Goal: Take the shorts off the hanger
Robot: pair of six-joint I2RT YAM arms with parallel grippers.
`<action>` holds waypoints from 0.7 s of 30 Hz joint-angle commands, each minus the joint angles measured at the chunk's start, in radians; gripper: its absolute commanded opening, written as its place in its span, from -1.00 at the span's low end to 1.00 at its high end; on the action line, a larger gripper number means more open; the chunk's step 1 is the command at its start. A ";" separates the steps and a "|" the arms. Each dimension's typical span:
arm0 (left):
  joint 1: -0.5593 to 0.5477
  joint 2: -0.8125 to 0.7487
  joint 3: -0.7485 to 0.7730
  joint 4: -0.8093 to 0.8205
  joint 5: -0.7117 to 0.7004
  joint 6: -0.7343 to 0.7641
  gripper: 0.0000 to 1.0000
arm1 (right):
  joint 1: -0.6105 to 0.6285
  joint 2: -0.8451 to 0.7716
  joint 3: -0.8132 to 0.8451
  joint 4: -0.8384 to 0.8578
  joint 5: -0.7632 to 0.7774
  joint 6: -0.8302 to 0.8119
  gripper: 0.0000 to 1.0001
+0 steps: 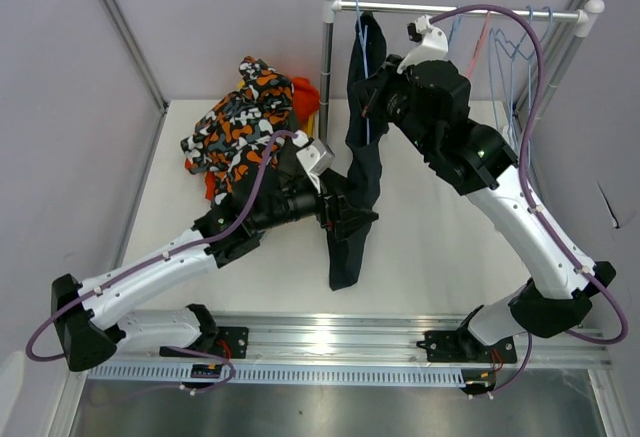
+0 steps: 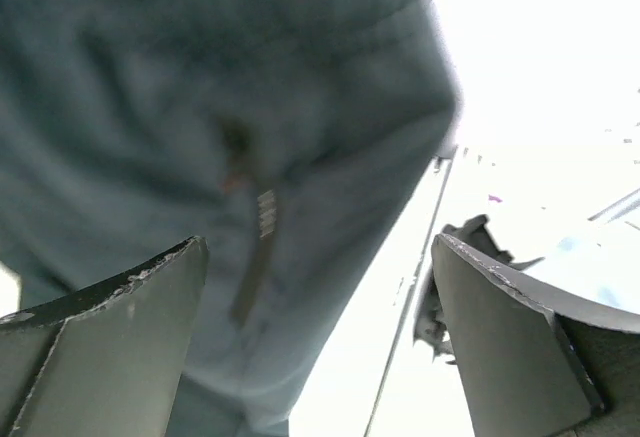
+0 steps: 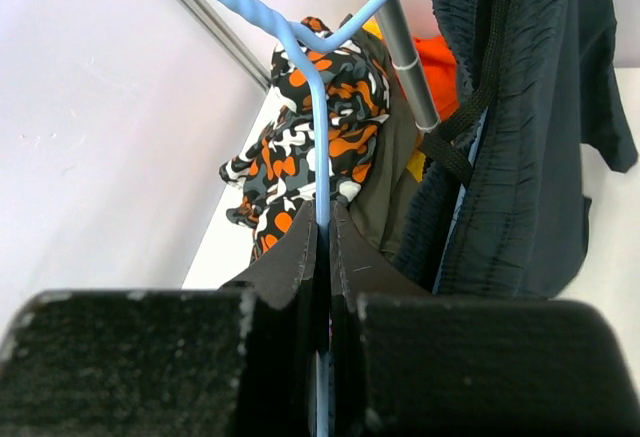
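Note:
The dark navy shorts [image 1: 362, 172] hang from a blue hanger [image 1: 363, 47] on the rack rod [image 1: 470, 10], and their lower end trails onto the table. My right gripper [image 1: 373, 102] is at the top of the shorts, shut on the hanger's wire [image 3: 322, 147], with the shorts' waistband [image 3: 520, 137] just right of it. My left gripper [image 1: 355, 219] is open at the lower part of the shorts. In its wrist view the dark fabric [image 2: 250, 107] fills the upper left and reaches down between the wide-apart fingers [image 2: 130, 337].
A pile of other shorts lies at the back left of the table [image 1: 430, 247]: camouflage [image 1: 240, 122], orange-red [image 1: 305, 92], olive [image 3: 385, 192]. Bare blue hangers [image 1: 512, 47] hang on the right of the rod. The rack's upright post [image 1: 327, 52] stands beside the pile.

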 commanded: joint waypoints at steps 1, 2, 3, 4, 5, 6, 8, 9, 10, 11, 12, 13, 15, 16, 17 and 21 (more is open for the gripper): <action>-0.036 -0.003 0.059 0.047 0.010 0.010 0.99 | 0.007 -0.058 0.004 0.113 0.034 -0.009 -1.00; -0.053 -0.006 0.071 0.038 0.005 0.012 0.99 | 0.007 -0.058 0.003 0.115 0.034 -0.010 -1.00; -0.061 -0.014 0.075 0.030 -0.008 0.013 0.99 | 0.007 -0.055 0.003 0.113 0.037 -0.012 -1.00; -0.067 -0.020 0.075 0.021 -0.013 0.015 0.98 | 0.005 -0.055 0.004 0.113 0.035 -0.012 -1.00; -0.079 -0.025 0.072 0.021 -0.018 0.018 0.98 | 0.008 -0.054 0.003 0.113 0.034 -0.012 -1.00; -0.083 -0.031 0.066 0.019 -0.024 0.021 0.99 | 0.008 -0.054 0.001 0.116 0.034 -0.007 -1.00; -0.084 -0.025 0.042 0.022 -0.047 0.027 0.97 | 0.010 -0.054 0.000 0.124 0.029 -0.003 -1.00; -0.084 -0.011 0.040 0.024 -0.057 0.027 0.95 | 0.008 -0.052 0.003 0.125 0.029 0.000 -1.00; -0.084 -0.002 0.037 0.024 -0.065 0.029 0.84 | 0.010 -0.052 0.001 0.130 0.028 0.000 -1.00; -0.084 0.012 0.040 0.028 -0.070 0.030 0.75 | 0.010 -0.049 0.001 0.131 0.032 0.000 -1.00; -0.084 0.024 0.037 0.036 -0.079 0.030 0.67 | 0.010 -0.049 0.003 0.131 0.034 0.002 -1.00; -0.084 0.050 0.036 0.051 -0.093 0.032 0.48 | 0.010 -0.046 0.003 0.127 0.035 0.005 -1.00; -0.084 0.079 0.043 0.058 -0.149 0.050 0.36 | 0.010 -0.048 0.001 0.128 0.032 0.013 -1.00; -0.084 0.113 0.057 0.059 -0.178 0.056 0.22 | 0.010 -0.052 0.000 0.128 0.031 0.019 -1.00; -0.084 0.133 0.065 0.058 -0.246 0.071 0.07 | 0.012 -0.057 -0.002 0.128 0.031 0.022 -1.00; -0.084 0.211 0.134 0.013 -0.372 0.084 -1.00 | 0.012 -0.069 -0.008 0.133 0.037 0.023 -1.00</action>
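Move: The hanging lower half of the dark shorts is just beyond the left hand's open fingers: about 3 cm ahead, 4 cm to the right and 4 cm below. The blue hanger held by the right fingers is some 14 cm ahead, 3 cm right and 15 cm above the left hand; the clothes pile lies roughly 20 cm ahead, 27 cm left and 27 cm lower. From the right hand, that part of the shorts is about 11 cm back, level sideways and 19 cm down. The dark shorts' hanging cloth gets pinched by the left hand, which first eases back and up 2 to 3 cm, then dives forward and down about 8 cm, slightly rightward, into the cloth, turning some 10 degrees counter-clockwise while its wide-open fingers close nearly shut. The right hand stays still, keeping its grip on the blue hanger. ##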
